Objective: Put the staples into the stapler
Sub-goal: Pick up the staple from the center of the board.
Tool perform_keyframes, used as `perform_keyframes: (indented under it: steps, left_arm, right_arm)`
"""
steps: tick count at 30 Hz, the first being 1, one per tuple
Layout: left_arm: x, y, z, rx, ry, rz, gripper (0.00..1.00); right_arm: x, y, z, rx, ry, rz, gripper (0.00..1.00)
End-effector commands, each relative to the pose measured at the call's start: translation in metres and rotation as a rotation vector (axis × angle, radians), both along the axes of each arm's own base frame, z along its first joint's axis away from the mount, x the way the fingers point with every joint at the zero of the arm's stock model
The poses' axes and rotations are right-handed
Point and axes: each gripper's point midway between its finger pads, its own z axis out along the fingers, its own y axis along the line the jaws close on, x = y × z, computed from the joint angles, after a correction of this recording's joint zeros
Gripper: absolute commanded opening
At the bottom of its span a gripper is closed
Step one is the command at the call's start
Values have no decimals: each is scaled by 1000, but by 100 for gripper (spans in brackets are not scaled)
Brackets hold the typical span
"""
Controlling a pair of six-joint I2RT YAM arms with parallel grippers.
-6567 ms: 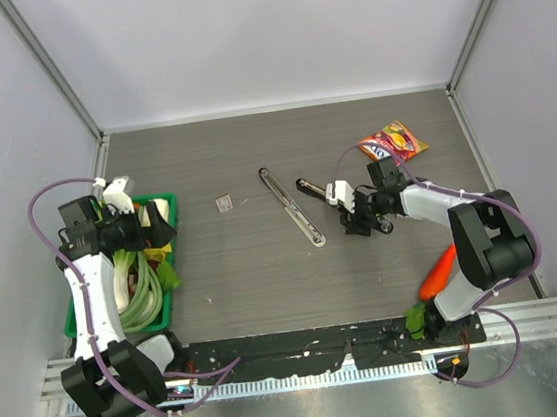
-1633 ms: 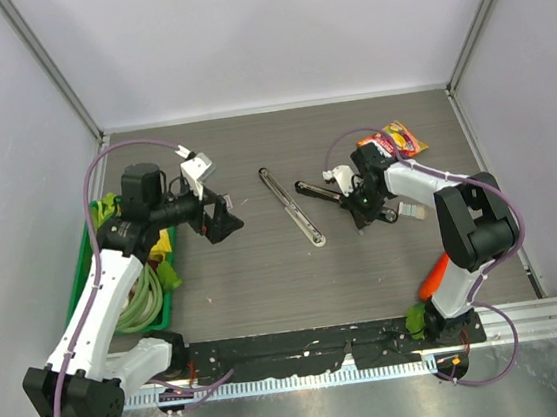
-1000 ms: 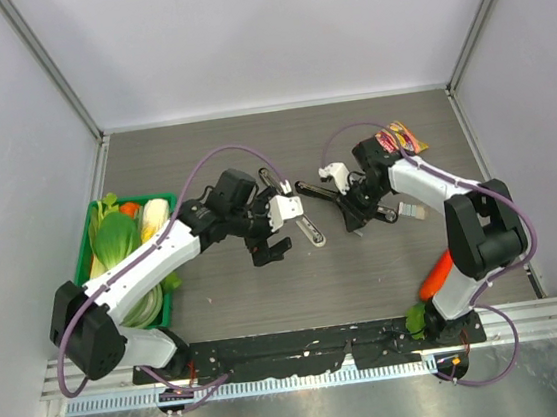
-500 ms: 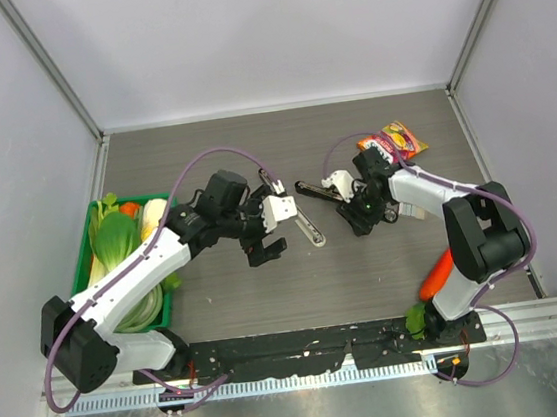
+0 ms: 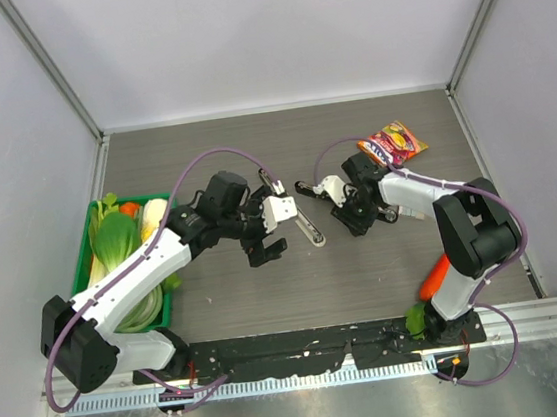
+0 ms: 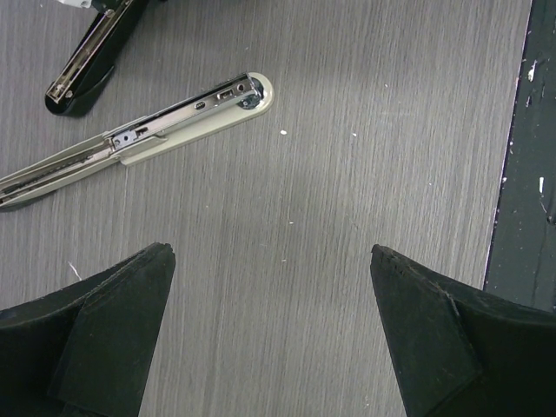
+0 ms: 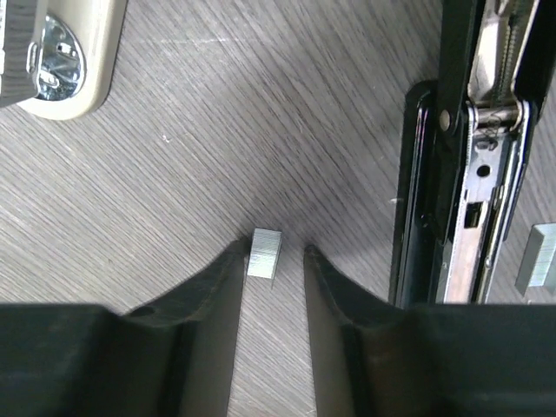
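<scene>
A short silver strip of staples [image 7: 263, 254] lies on the table between my right gripper's [image 7: 271, 261] fingertips. It touches the left finger, with a gap to the right one, so the jaws are open narrowly. The black stapler [image 7: 473, 174] lies opened just to its right, with another staple strip [image 7: 540, 256] beyond it. From above, my right gripper [image 5: 348, 219] sits beside the black stapler [image 5: 314, 188]. The beige stapler [image 5: 300, 218] lies unfolded flat. My left gripper [image 6: 271, 261] hovers wide open and empty near the beige stapler [image 6: 148, 135].
A green tray [image 5: 81, 261] of vegetables sits at the left edge. An orange-red snack packet [image 5: 392, 142] lies at the back right. A carrot [image 5: 435, 276] rests by the right arm's base. A black strip [image 6: 521, 174] runs along the near table edge.
My left arm swung from the tray to the middle and now holds still. My right gripper shifted slightly left and down onto the staple strip, its jaws opening then narrowing.
</scene>
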Motion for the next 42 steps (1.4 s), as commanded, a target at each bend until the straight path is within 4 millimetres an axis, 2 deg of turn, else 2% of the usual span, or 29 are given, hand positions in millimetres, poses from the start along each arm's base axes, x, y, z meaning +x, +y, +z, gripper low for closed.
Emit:
perform_keyframes:
  steps: [1, 7, 12, 13, 15, 16, 17, 18, 19, 21, 22, 24, 25, 30, 32, 39, 42]
  left_arm:
    - [0, -6, 10, -48, -28, -11, 100]
    - [1, -5, 10, -47, -36, -9, 100]
    - [6, -7, 11, -35, -55, -15, 100]
    - [8, -8, 10, -27, -52, -17, 100]
    - [12, -11, 16, -23, -60, -24, 100]
    - [13, -13, 19, -21, -63, -29, 100]
    - [15, -15, 17, -12, -61, -40, 100]
    - [16, -20, 24, -18, -87, -58, 100]
    - [16, -22, 25, -18, -96, -76, 100]
    - [16, -30, 31, -28, -121, -117, 100]
    - [15, -32, 33, -29, -136, -147, 100]
    - [15, -40, 38, -36, -146, -190, 100]
    - [9, -41, 36, -34, -139, -237, 100]
    - [0, -54, 42, -36, -180, -361, 100]
    - [-6, -62, 45, -34, -194, -403, 100]
    - [-6, -97, 35, -16, -227, -401, 100]
    - [-6, -109, 33, -24, -223, -403, 96]
  right_arm:
    - [0, -4, -8, -39, 19, -4, 29]
    - [1, -1, 4, -17, 4, 4, 13]
    - [0, 17, 31, 88, -1, 24, 12]
    - [4, 22, 43, 117, -19, 32, 12]
    - [-4, 34, 58, 204, 17, 62, 12]
    - [-1, 42, 73, 253, 12, 86, 12]
    - [-7, 44, 82, 286, 42, 93, 12]
    - [-11, 53, 95, 374, 70, 110, 12]
    - [-5, 60, 112, 423, 55, 132, 12]
    - [-12, 62, 127, 496, 111, 146, 12]
    - [-12, 70, 144, 565, 113, 178, 12]
    - [-21, 72, 153, 615, 158, 220, 12]
    - [-25, 78, 165, 672, 171, 251, 12]
    - [-52, 82, 176, 757, 271, 376, 11]
    - [-65, 82, 186, 804, 330, 388, 11]
    - [-72, 85, 189, 868, 330, 427, 12]
    - [-74, 85, 187, 872, 341, 423, 12]
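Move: The staple lies between the right hand's open fingertips, about 1 cm below their midpoint. From that hand the middle of the opened black stapler is some 7 cm ahead and 1 cm left. The opened white stapler's middle is about 7 cm ahead and 13 cm left, and the loose staple strip roughly 3 cm ahead and 13 cm right. From the left hand, the staple is about 6 cm ahead, 21 cm right and 17 cm below. Staying low at first, the right hand closes its fingers on the staple, then rises about 16 cm with a swing left and slightly back, its wrist rolling some 50 degrees so the pinching fingertips point mostly left. The left hand, fingers still wide open, then moves right towards the held staple, rising a little and easing down again, while turning clockwise. ##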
